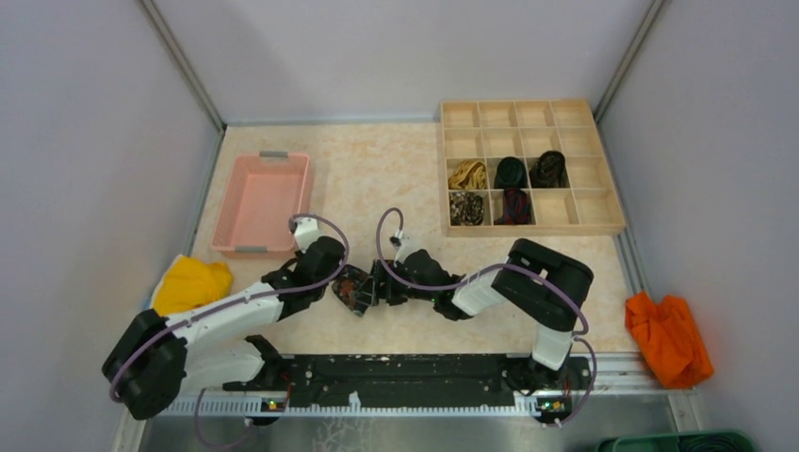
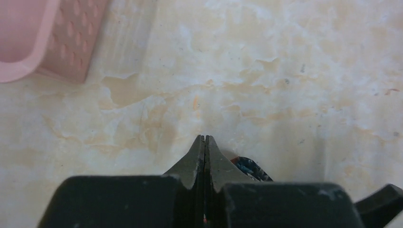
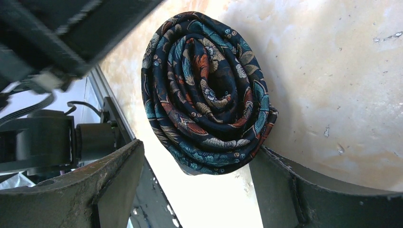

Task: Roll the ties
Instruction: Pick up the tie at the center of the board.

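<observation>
A dark floral tie (image 3: 206,95), rolled into a tight coil, lies on the table between the two arms (image 1: 353,288). My right gripper (image 3: 197,190) is open and straddles the coil's near edge. Its right finger (image 3: 285,185) touches the coil, while a gap separates the other finger from it. My left gripper (image 2: 205,138) is shut with nothing in it, tips low over the table just left of the coil; a bit of the tie (image 2: 250,167) shows beside them. Several more rolled ties (image 1: 511,173) sit in compartments of the wooden divider box (image 1: 532,229).
A pink tray (image 1: 273,155) stands at the back left, and its corner (image 2: 28,42) shows in the left wrist view. A yellow cloth (image 1: 191,282) lies left of the table and an orange cloth (image 1: 669,336) right of it. The arms' base rail (image 1: 405,381) runs along the near edge.
</observation>
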Controlling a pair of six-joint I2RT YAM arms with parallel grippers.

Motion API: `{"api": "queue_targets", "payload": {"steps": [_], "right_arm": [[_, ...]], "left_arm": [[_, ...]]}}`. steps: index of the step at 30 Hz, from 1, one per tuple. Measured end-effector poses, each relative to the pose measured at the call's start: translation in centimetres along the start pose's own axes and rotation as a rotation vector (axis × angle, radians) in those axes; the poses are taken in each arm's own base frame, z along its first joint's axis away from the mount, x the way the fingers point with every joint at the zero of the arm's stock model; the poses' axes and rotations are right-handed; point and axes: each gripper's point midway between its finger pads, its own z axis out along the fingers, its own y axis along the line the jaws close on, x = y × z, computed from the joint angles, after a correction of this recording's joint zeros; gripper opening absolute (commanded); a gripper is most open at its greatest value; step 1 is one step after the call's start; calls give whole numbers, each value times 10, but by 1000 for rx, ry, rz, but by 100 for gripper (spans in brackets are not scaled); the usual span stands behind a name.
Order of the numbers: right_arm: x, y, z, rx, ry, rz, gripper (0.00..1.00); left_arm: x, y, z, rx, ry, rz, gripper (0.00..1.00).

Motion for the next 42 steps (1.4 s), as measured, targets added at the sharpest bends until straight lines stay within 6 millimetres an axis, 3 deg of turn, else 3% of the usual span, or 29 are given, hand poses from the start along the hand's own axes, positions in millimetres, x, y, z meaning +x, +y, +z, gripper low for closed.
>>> {"api": "queue_targets", "payload": {"steps": [6,11,23,34,42], "right_arm": [[0,0,0,-5,1,-8,80],[0,0,0,-6,2,-17,80],[-8,-5,2,-26,-6,-32,80],[-20,-14,2,-30,-23,-62,76],[-23,-14,8,-42,-16,-92,75]], "left_arm": [[31,0,30,-76,90,84,0],[38,-13,40,-38,111,87,0],[35,-36,35,78,130,87,0],[58,-19,30,87,170,68,0],[59,-17,31,89,161,60,0]]}}
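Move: The rolled tie sits about 6 cm back and 6 cm to the right of the left hand, some 5 cm lower, so the closed left fingers start above and beyond its far left side. The pink tray's middle is roughly 12 cm ahead and 15 cm left of that hand; the yellow cloth lies some 31 cm to its left and 5 cm back. From the right hand the roll is only about 3 cm to the left, level fore and aft, slightly below. The left hand's shut fingertips come against the far left side of the rolled tie: they drop about 5 cm beside it, swing some 4 cm right while edging outward, then draw back and sink a little more, the wrist turning about 10 degrees clockwise. Meanwhile the right hand, its open fingers still astride the roll, slides forward roughly 3 cm and narrows its gap only slightly. ##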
